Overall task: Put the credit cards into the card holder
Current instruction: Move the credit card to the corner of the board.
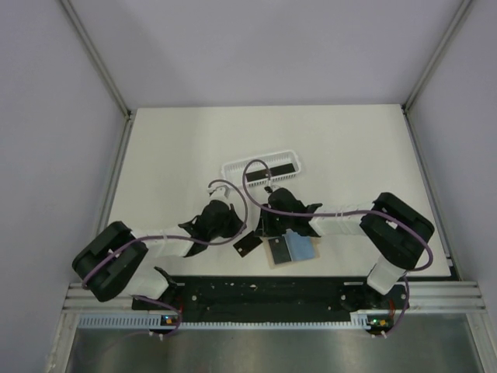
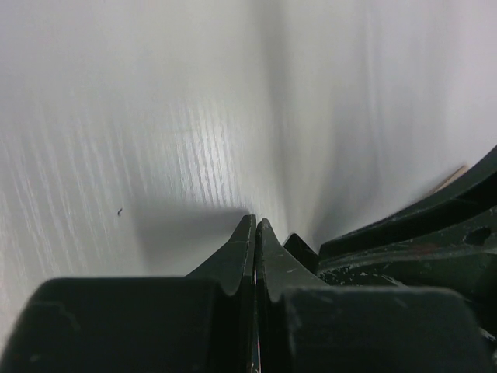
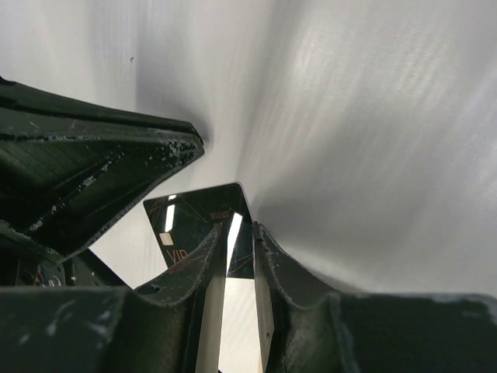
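Note:
A black credit card (image 1: 248, 244) marked VIP (image 3: 186, 221) lies flat on the white table. My right gripper (image 1: 265, 229) (image 3: 238, 227) hangs just over its far end, open by a narrow gap, and the card's face shows through that gap. My left gripper (image 1: 238, 230) (image 2: 255, 220) is shut with nothing between its fingers, close to the left of the card. The tan card holder (image 1: 278, 254), with a blue part beside it, lies just right of the card. Another black card (image 1: 272, 168) lies in the white basket.
The long white perforated basket (image 1: 233, 166) stands behind both grippers. The two grippers are close together; the right one's dark finger (image 2: 419, 233) fills the right of the left wrist view. The arm bases and black rail (image 1: 264, 291) line the near edge.

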Tool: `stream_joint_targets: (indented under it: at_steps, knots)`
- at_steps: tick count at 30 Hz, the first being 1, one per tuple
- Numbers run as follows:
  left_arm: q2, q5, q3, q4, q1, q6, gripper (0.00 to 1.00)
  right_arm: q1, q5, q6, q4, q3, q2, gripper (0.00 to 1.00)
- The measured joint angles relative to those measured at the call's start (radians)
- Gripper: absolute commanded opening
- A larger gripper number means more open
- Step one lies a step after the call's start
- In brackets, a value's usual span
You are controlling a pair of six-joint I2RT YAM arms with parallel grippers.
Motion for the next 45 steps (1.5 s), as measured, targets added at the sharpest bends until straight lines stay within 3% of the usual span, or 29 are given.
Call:
stream_joint_targets:
  at_steps: [8, 17, 27, 45]
  knots:
    - [-0.139, 0.014, -0.11, -0.021, -0.034, -0.058, 0.0, 0.015, -0.012, 0.0, 0.017, 0.021, 0.026, 0.22]
    - [-0.29, -0.035, -0.146, -0.19, -0.127, -0.154, 0.0, 0.029, -0.012, 0.0, 0.022, 0.021, 0.029, 0.22]
    - [-0.309, -0.123, -0.134, -0.274, -0.277, -0.267, 0.0, 0.048, -0.01, 0.014, 0.022, 0.019, 0.028, 0.22]
    - [-0.427, -0.178, -0.126, -0.468, -0.3, -0.31, 0.0, 0.123, -0.002, 0.052, 0.02, -0.023, -0.008, 0.22]
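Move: The credit card lies nearly flat at both hands' tips: its middle is about 4 cm back and 2 cm right of the left hand, a centimetre lower, and roughly 3 cm back and 4 cm left of the right hand. The card holder sits about 6 cm back and 17 cm right of the left hand, or 5 cm back and 12 cm right of the right one. The table's front edge runs some 15 cm straight back from either hand. The left hand, fingers shut, draws back about 10 cm along the card's left side towards the table's front edge, most of it early and quickly, its fingers tipping some 10 degrees steeper, then slows and edges a couple of centimetres left. The right fingertips, keeping their narrow gap, stay at the card's far corner, creeping first 1 to 2 cm left and then back about 4 cm as the two hands drag the card low over the table. ##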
